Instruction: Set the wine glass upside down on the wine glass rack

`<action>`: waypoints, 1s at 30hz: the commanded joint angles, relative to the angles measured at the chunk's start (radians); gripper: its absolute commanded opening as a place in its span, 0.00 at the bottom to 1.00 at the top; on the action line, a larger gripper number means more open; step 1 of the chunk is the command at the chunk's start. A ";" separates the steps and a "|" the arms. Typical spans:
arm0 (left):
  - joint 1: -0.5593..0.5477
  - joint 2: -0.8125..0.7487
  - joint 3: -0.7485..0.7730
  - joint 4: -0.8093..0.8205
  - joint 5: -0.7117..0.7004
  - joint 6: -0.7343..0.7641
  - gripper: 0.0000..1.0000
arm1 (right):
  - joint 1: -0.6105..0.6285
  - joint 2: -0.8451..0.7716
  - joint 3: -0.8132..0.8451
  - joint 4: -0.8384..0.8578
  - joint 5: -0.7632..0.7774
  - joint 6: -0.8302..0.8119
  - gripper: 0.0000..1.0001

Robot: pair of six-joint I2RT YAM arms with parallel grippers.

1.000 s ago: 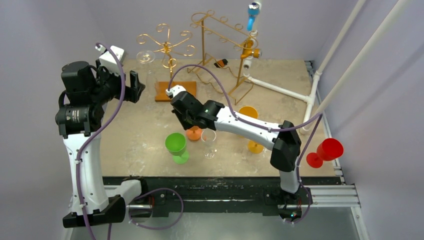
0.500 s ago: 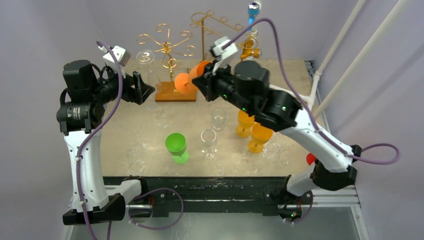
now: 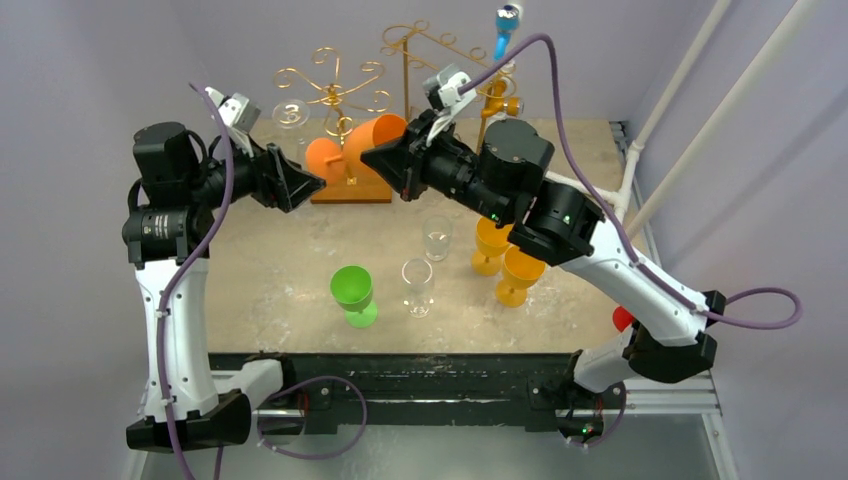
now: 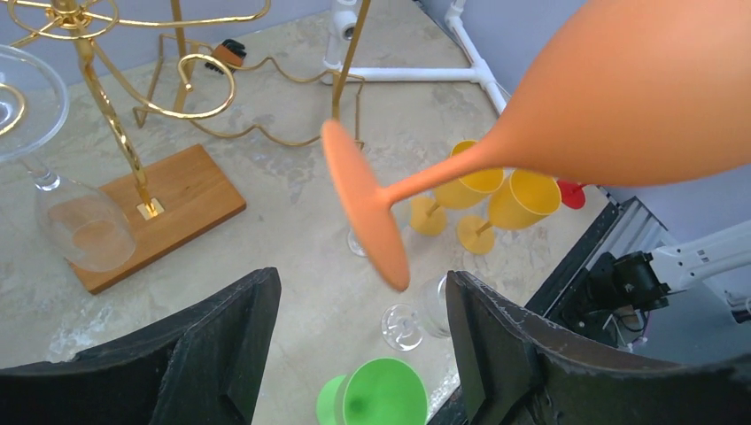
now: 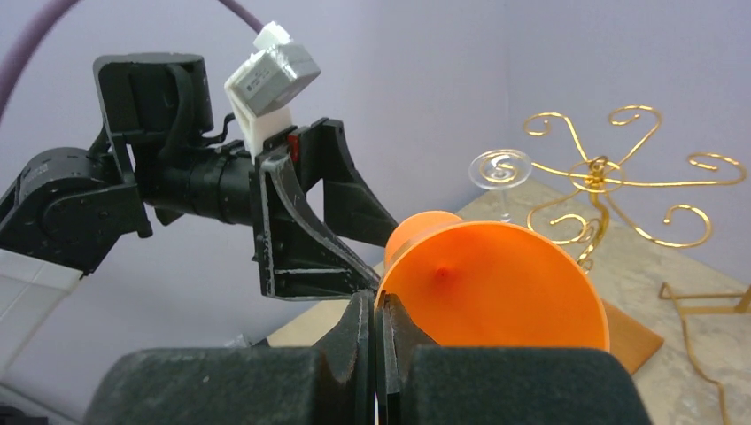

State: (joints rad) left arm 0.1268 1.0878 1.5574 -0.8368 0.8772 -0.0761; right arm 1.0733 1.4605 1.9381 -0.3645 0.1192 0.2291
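Observation:
My right gripper (image 3: 402, 160) is shut on the rim of an orange wine glass (image 3: 365, 148) and holds it on its side in the air. The glass's foot (image 3: 322, 157) points left at my left gripper (image 3: 303, 180). In the right wrist view the shut fingers pinch the bowl's edge (image 5: 383, 297), with the orange bowl (image 5: 496, 283) facing the camera. In the left wrist view the foot (image 4: 363, 212) hangs just ahead of my open left gripper (image 4: 361, 283), touching neither finger. The gold spiral rack (image 3: 335, 95) on its wooden base (image 4: 168, 212) stands behind. A clear glass (image 4: 80, 230) hangs upside down on it.
On the table stand a green glass (image 3: 352, 290), two clear glasses (image 3: 417, 285) (image 3: 437, 238) and two yellow glasses (image 3: 520, 270) (image 3: 488, 245). A second gold wire rack (image 3: 440, 70) is at the back. A red glass (image 3: 622, 318) shows behind the right arm. White pipes run along the right side.
My right arm lifted the orange glass off the table and swung it up, tipped on its side. My left gripper turned toward the glass's foot and stayed open.

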 commanded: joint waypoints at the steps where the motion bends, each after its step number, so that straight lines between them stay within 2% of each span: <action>1: 0.004 -0.012 0.005 0.079 0.048 -0.046 0.72 | 0.005 -0.010 -0.032 0.101 -0.082 0.046 0.00; 4: 0.004 0.004 0.003 0.077 0.043 -0.025 0.69 | 0.010 -0.008 -0.054 0.131 -0.104 0.066 0.00; 6: 0.004 0.014 -0.003 0.071 0.027 0.003 0.62 | 0.013 -0.003 -0.058 0.144 -0.115 0.071 0.00; 9: 0.004 0.033 -0.013 0.049 -0.011 0.059 0.43 | 0.016 -0.007 -0.075 0.166 -0.116 0.067 0.00; 12: 0.005 0.045 -0.022 0.037 -0.029 0.112 0.19 | 0.017 -0.017 -0.101 0.185 -0.116 0.059 0.02; 13: 0.004 0.045 -0.024 0.041 -0.039 0.122 0.08 | 0.016 -0.020 -0.108 0.184 -0.126 0.059 0.08; 14: 0.004 0.047 -0.023 0.047 -0.052 0.130 0.00 | 0.016 -0.023 -0.115 0.181 -0.137 0.061 0.21; 16: 0.004 0.053 0.003 0.062 -0.075 0.163 0.00 | 0.017 -0.036 -0.130 0.164 -0.150 0.069 0.63; 17: 0.004 0.056 0.025 0.065 -0.083 0.188 0.00 | 0.016 -0.045 -0.141 0.158 -0.165 0.069 0.93; 18: 0.004 0.060 0.049 0.066 -0.095 0.219 0.00 | 0.015 -0.055 -0.150 0.141 -0.148 0.070 0.98; 24: 0.005 0.045 0.108 0.108 -0.147 0.475 0.00 | -0.006 -0.084 -0.079 -0.112 -0.121 0.054 0.99; 27: 0.004 0.011 0.088 0.124 -0.139 0.632 0.00 | -0.025 -0.064 0.009 -0.274 -0.121 0.015 0.99; 30: 0.004 -0.055 0.035 0.160 -0.094 0.778 0.00 | -0.066 -0.036 0.071 -0.349 -0.108 -0.019 0.99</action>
State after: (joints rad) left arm 0.1349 1.1179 1.6230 -0.7586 0.7444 0.4263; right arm 1.0504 1.4311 1.9079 -0.5758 -0.0082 0.2687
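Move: The orange glass is still pinched at its rim by the right hand. Its foot is about 4 cm ahead, 4 cm right of and 2 cm above the open left fingers, and some 11 cm left, 1 cm ahead of the right hand, level with it; the left fingers are 14 cm left, 3 cm back of the right hand. Beyond the left hand, the hanging clear glass is 15 cm ahead, 1 cm left, 11 cm lower, and the gold rack's hub 18 cm ahead, 6 cm right. The orange glass's foot is fed left and down about 3 cm by the right hand while the left fingers ease forward and pinch it. The right fingers then open wide and let go of the rim, sinking further before drawing off to the right. The left hand carries on forward and left towards the rack, dips, then rises, its wrist turning some 35 degrees to tip the bowl mouth-down. ##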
